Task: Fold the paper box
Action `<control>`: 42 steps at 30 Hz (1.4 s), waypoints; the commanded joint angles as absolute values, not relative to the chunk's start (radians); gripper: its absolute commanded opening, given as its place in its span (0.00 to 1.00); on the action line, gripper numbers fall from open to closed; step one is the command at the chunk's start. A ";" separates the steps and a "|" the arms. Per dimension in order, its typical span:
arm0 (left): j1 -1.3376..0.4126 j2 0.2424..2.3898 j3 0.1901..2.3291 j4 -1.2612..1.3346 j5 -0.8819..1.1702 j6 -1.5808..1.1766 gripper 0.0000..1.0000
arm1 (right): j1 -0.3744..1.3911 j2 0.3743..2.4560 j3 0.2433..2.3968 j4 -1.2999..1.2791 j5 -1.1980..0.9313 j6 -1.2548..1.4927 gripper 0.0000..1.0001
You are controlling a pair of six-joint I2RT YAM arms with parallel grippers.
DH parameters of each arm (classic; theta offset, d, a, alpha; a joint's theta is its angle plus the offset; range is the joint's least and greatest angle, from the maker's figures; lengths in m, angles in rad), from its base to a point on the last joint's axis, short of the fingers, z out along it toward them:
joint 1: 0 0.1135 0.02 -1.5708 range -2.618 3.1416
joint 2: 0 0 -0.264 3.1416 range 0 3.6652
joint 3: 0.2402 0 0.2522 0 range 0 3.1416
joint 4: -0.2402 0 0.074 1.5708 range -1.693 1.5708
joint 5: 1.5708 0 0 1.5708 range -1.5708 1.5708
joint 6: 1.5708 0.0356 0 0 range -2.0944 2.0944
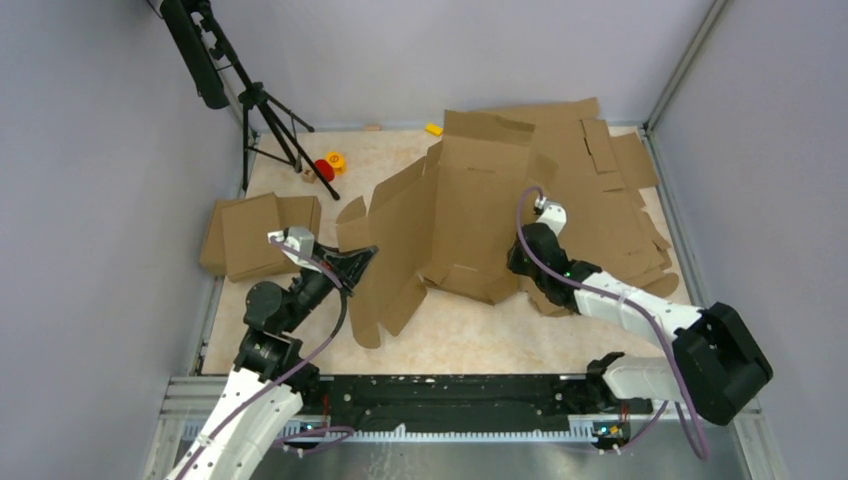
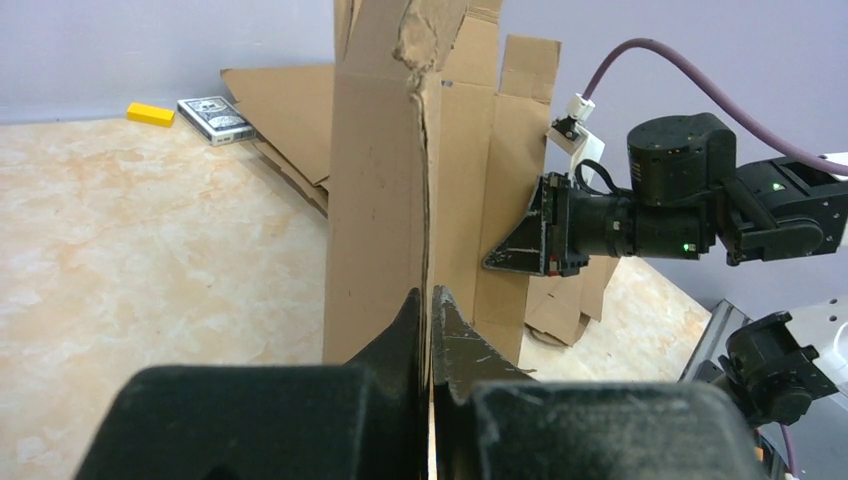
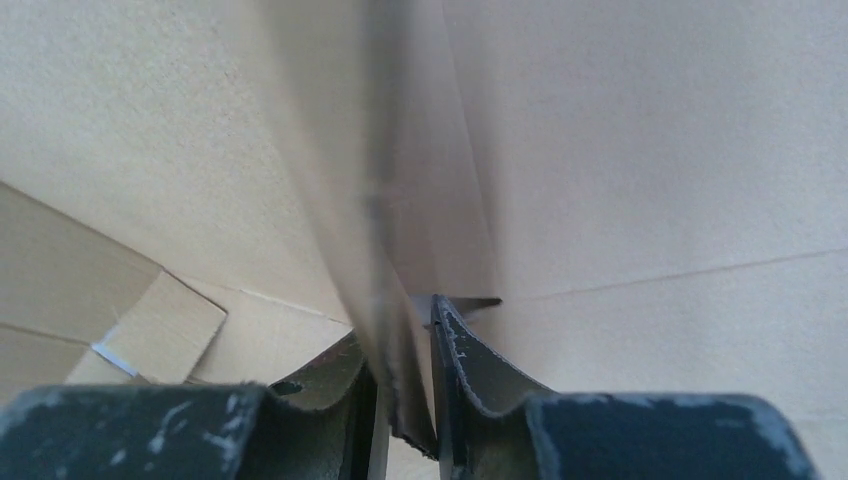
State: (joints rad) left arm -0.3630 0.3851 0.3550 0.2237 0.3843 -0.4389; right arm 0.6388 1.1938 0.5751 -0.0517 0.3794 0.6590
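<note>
The paper box is a large brown creased cardboard piece standing partly upright in the middle of the table. My left gripper is shut on its left flap; in the left wrist view the jaws pinch the thin edge of the cardboard. My right gripper is at the box's lower right edge. In the right wrist view the gripper has a blurred flap caught between its two fingers, which press against both sides. The right gripper also shows behind the box in the left wrist view.
A pile of brown slotted sheets lies at the back right. Smaller cardboard pieces lie at the left. A black tripod stands at the back left beside red and yellow spools. A yellow block and a card deck rest by the far wall.
</note>
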 commanded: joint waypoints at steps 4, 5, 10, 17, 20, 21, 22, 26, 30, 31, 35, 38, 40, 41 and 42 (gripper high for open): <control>-0.373 0.370 0.337 0.205 0.370 -0.449 0.00 | 0.658 1.318 0.751 -0.010 0.379 0.735 0.20; -0.372 0.368 0.334 0.212 0.362 -0.451 0.00 | 0.666 1.331 0.767 -0.008 0.386 0.726 0.21; -0.372 0.356 0.318 0.232 0.335 -0.457 0.00 | 0.684 1.385 0.798 0.033 0.389 0.671 0.25; -0.373 0.333 0.313 0.202 0.333 -0.445 0.00 | 0.686 1.356 0.719 -0.022 0.439 0.570 0.41; -0.373 0.319 0.308 0.197 0.330 -0.444 0.00 | 0.686 1.338 0.702 -0.074 0.438 0.550 0.43; -0.374 0.315 0.309 0.194 0.326 -0.443 0.00 | 0.686 1.335 0.699 -0.088 0.429 0.547 0.45; -0.374 0.309 0.309 0.190 0.323 -0.441 0.00 | 0.686 1.330 0.694 -0.097 0.410 0.543 0.47; -0.374 0.306 0.307 0.182 0.320 -0.439 0.00 | 0.686 1.314 0.653 -0.071 0.298 0.529 0.69; -0.375 0.307 0.308 0.179 0.322 -0.440 0.00 | 0.700 1.313 0.648 -0.076 0.200 0.483 0.71; -0.376 0.307 0.308 0.177 0.322 -0.439 0.00 | 0.708 1.312 0.655 -0.090 0.188 0.455 0.71; -0.376 0.305 0.308 0.174 0.319 -0.439 0.00 | 0.731 1.297 0.668 -0.141 0.162 0.322 0.71; -0.375 0.309 0.307 0.174 0.317 -0.439 0.00 | 0.752 1.291 0.685 -0.204 0.131 0.222 0.71; -0.375 0.312 0.309 0.174 0.317 -0.439 0.00 | 0.774 1.298 0.708 -0.255 0.171 0.198 0.71; -0.375 0.314 0.308 0.175 0.318 -0.439 0.00 | 0.778 1.309 0.719 -0.277 0.186 0.194 0.72; -0.374 0.315 0.308 0.175 0.318 -0.439 0.00 | 0.781 1.316 0.727 -0.293 0.196 0.190 0.72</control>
State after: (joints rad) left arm -0.3683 0.3096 0.3229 0.1951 0.2924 -0.4343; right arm 0.7368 1.3117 0.6598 -0.1810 0.2024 0.3084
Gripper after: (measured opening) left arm 0.004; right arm 0.713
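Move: The right hand has the box's right side wall at its fingertips, the wall's middle about 8 cm ahead and level sideways. The corner tab it next works on lies roughly 5 cm back, straight in line sideways and 4 cm below; the low near flap is some 7 cm left, 4 cm back and 5 cm below, and the flat cardboard stack about 18 cm right, 9 cm ahead and 8 cm below. From the left hand, the corner tab lies about 24 cm right, 3 cm back and 22 cm lower. With its fingers nearly shut on the right side wall, the right hand first carries it about 5 cm forward and left, rising slightly, towards the left panel. It then opens wide, comes back some 7 cm and sinks about 5 cm to the near corner, turning roughly 25 degrees counter-clockwise until the spread fingers straddle the corner tab, while the left hand keeps its pinch on the upright left panel and barely shifts. ##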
